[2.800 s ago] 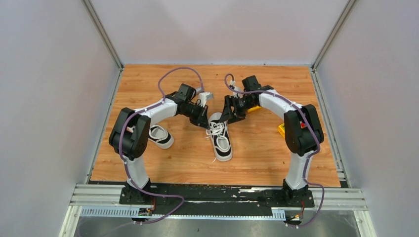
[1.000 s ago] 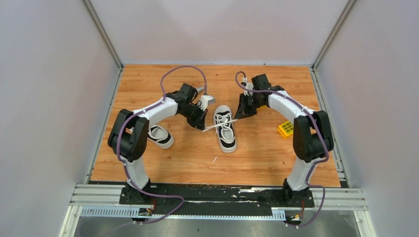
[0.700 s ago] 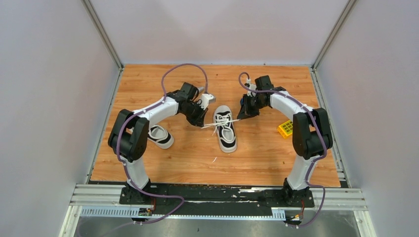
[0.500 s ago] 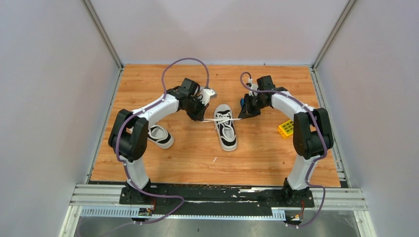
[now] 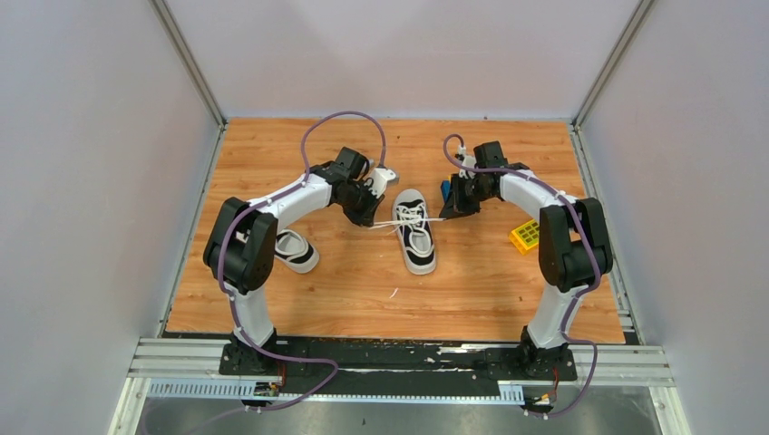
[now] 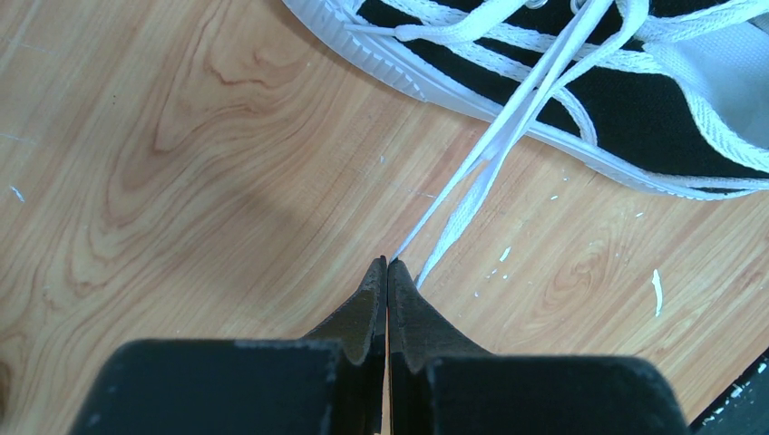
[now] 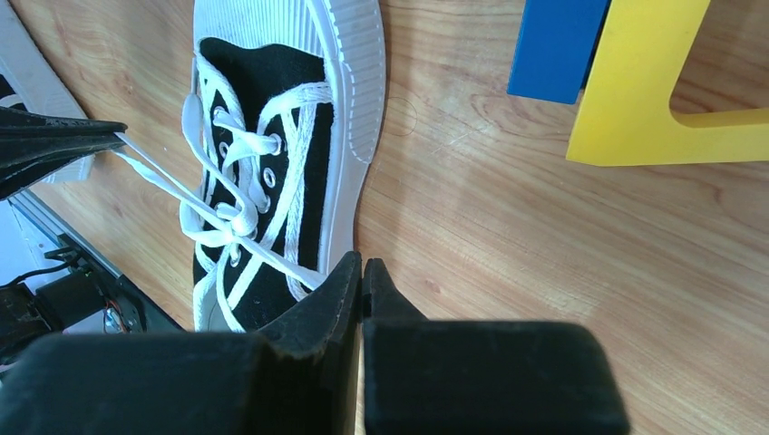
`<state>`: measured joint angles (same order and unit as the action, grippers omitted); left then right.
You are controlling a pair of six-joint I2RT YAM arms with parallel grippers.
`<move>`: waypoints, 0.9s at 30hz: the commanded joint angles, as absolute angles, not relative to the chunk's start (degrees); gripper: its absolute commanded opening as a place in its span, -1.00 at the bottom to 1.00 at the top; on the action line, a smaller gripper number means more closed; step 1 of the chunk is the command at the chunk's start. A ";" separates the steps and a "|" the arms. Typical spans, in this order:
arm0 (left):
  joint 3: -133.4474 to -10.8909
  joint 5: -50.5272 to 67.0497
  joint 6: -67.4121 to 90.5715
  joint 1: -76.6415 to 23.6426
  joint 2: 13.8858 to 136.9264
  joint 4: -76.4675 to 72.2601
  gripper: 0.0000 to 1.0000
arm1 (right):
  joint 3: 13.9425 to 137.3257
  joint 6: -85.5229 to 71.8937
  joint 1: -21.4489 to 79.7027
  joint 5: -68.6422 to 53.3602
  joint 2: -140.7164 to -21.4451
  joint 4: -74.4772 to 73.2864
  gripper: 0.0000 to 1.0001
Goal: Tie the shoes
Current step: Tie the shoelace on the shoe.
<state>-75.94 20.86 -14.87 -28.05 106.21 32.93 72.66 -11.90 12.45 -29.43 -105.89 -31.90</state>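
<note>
One of the shoes [image 5: 415,232], black canvas with a white sole and toe cap, lies mid-table with its toe pointing away. The other shoe [image 5: 295,250] lies at the left, half under my left arm. My left gripper [image 5: 367,221] is shut on a white lace [image 6: 472,177] just left of the middle shoe [image 6: 635,118]; both strands run into its tips [image 6: 388,263]. On that shoe's [image 7: 272,154] right side, my right gripper [image 5: 445,215] is shut on the other lace [image 7: 272,258], which slips in at its tips [image 7: 363,263]. A knot [image 7: 240,217] sits over the eyelets.
A blue block [image 7: 558,45] and a yellow block [image 7: 653,109] lie on the wooden table just beyond my right gripper. A small yellow studded brick [image 5: 526,236] rests by the right arm. Grey walls close in the table at the left, right and back.
Both grippers have drawn a little apart and towards the back, pulling the laces straighter across the shoe. The shoe has shifted slightly with them.
</note>
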 commanded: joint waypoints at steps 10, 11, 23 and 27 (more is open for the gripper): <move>-75.33 20.69 -15.10 -26.29 105.97 41.05 -0.92 | 74.45 -5.93 9.53 -29.38 -105.66 -32.45 -1.00; -75.68 23.45 -15.11 -26.50 105.99 41.09 -0.73 | 75.20 -5.32 10.09 -30.86 -106.03 -32.62 -1.00; -81.67 24.09 -11.13 -24.09 96.52 40.84 0.33 | 80.91 3.61 12.07 -32.97 -98.24 -41.33 0.02; -78.63 15.31 -7.63 -22.64 86.66 32.59 0.54 | 77.26 6.01 14.17 -33.83 -96.04 -44.59 0.05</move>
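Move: Both grippers hold the lace drawn taut across the shoe. Its knot lies about 9 cm to the right and 1 cm ahead of the left hand, roughly level in height; the other shoe is some 15 cm to the left and 5 cm back, about 4 cm lower. From the right hand the knot is about 6 cm to the left, straight across. The blue-and-yellow triangle stands roughly 6 cm ahead and 4 cm right of that hand, 4 cm lower. Hold the lace taut for a moment, then let go on both sides. Open the left gripper widely while easing it back 2–3 cm, then lift it about 6 cm as it comes forward again and edges left. Open the right gripper about halfway, swing it out and back a little, raise it some 6 cm off the shoe and turn it slightly counter-clockwise. ##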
